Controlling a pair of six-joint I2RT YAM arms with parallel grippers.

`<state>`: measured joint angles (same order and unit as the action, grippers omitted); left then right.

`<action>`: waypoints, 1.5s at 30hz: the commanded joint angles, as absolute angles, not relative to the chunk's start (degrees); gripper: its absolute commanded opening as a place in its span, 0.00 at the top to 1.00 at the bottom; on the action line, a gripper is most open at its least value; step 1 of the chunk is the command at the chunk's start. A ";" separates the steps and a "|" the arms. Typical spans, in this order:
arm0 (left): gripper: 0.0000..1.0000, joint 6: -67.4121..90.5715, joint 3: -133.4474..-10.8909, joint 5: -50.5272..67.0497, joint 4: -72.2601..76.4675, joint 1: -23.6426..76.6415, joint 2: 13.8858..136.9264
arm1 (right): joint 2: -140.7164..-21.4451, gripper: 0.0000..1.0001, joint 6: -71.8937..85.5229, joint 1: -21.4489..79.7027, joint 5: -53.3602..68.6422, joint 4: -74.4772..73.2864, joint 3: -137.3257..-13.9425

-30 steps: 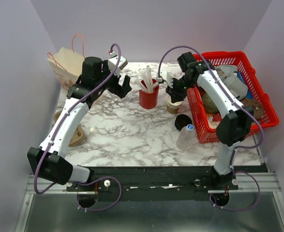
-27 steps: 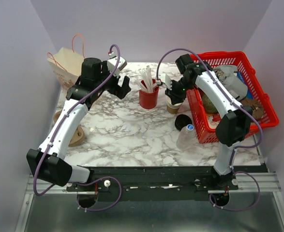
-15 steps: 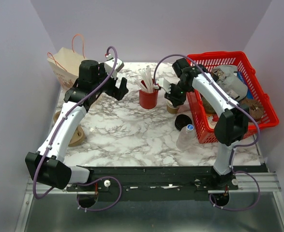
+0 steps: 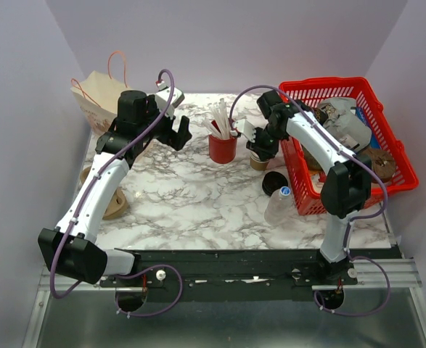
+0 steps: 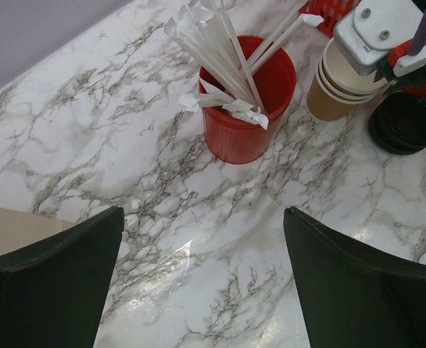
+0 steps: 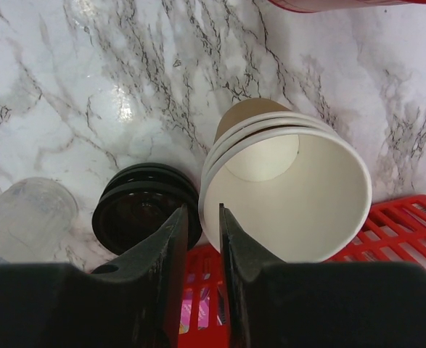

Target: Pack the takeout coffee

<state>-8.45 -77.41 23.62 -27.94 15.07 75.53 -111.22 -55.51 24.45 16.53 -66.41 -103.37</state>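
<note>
No lidded takeout coffee shows in any view. A stack of lidless tan cups with white insides stands beside the red basket. My right gripper hangs over the stack's near rim. Its jaws stand a narrow gap apart, one finger over the cup's mouth and one outside it. Loose black lids lie next to the stack. My left gripper is wide open above bare marble, left of the red cup.
The red cup holds wrapped straws. A clear plastic bottle lies in front of the lids. A paper bag with handles stands at the back left. Tan discs sit at the table's left edge. The basket holds assorted items.
My right gripper has lowered slightly over the cup stack while its jaws narrowed. The left arm has barely moved.
</note>
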 commanded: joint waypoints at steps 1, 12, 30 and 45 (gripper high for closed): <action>0.01 -7.56 -77.08 23.12 -26.46 14.77 74.62 | -112.76 0.68 -55.37 24.96 15.03 -65.04 -102.04; 0.01 -7.21 -76.82 23.20 -26.19 14.68 74.79 | -112.94 0.76 -55.55 24.96 15.12 -64.60 -102.48; 0.01 -6.94 -76.03 23.91 -25.49 14.68 75.15 | -110.31 0.99 -53.70 24.96 13.36 -62.93 -103.54; 0.01 -11.95 -68.91 27.16 -24.52 15.12 73.04 | -106.44 0.99 -51.07 25.05 9.32 -61.70 -105.20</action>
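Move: The stack of paper cups is right at the right gripper: its middle is about 4 cm ahead and 1 cm left, some 5 cm below, with the near rim between the fingertips. The black lids sit roughly 4 cm back, 4 cm right and 9 cm down; the red straw bucket is about 12 cm left and 5 cm ahead; the clear bottle some 14 cm back and 4 cm right. From the left gripper the cup stack lies about 24 cm right, 3 cm ahead and 20 cm lower. Ease the right gripper down about 1 cm over the near rim of the paper cups, hold it there and shut the fingers to pinch the cup wall, then lift about 2.5 cm while drifting 1.5 cm forward, turning slightly. Near the end, lower the still-open left gripper about 4.5 cm over the table. ##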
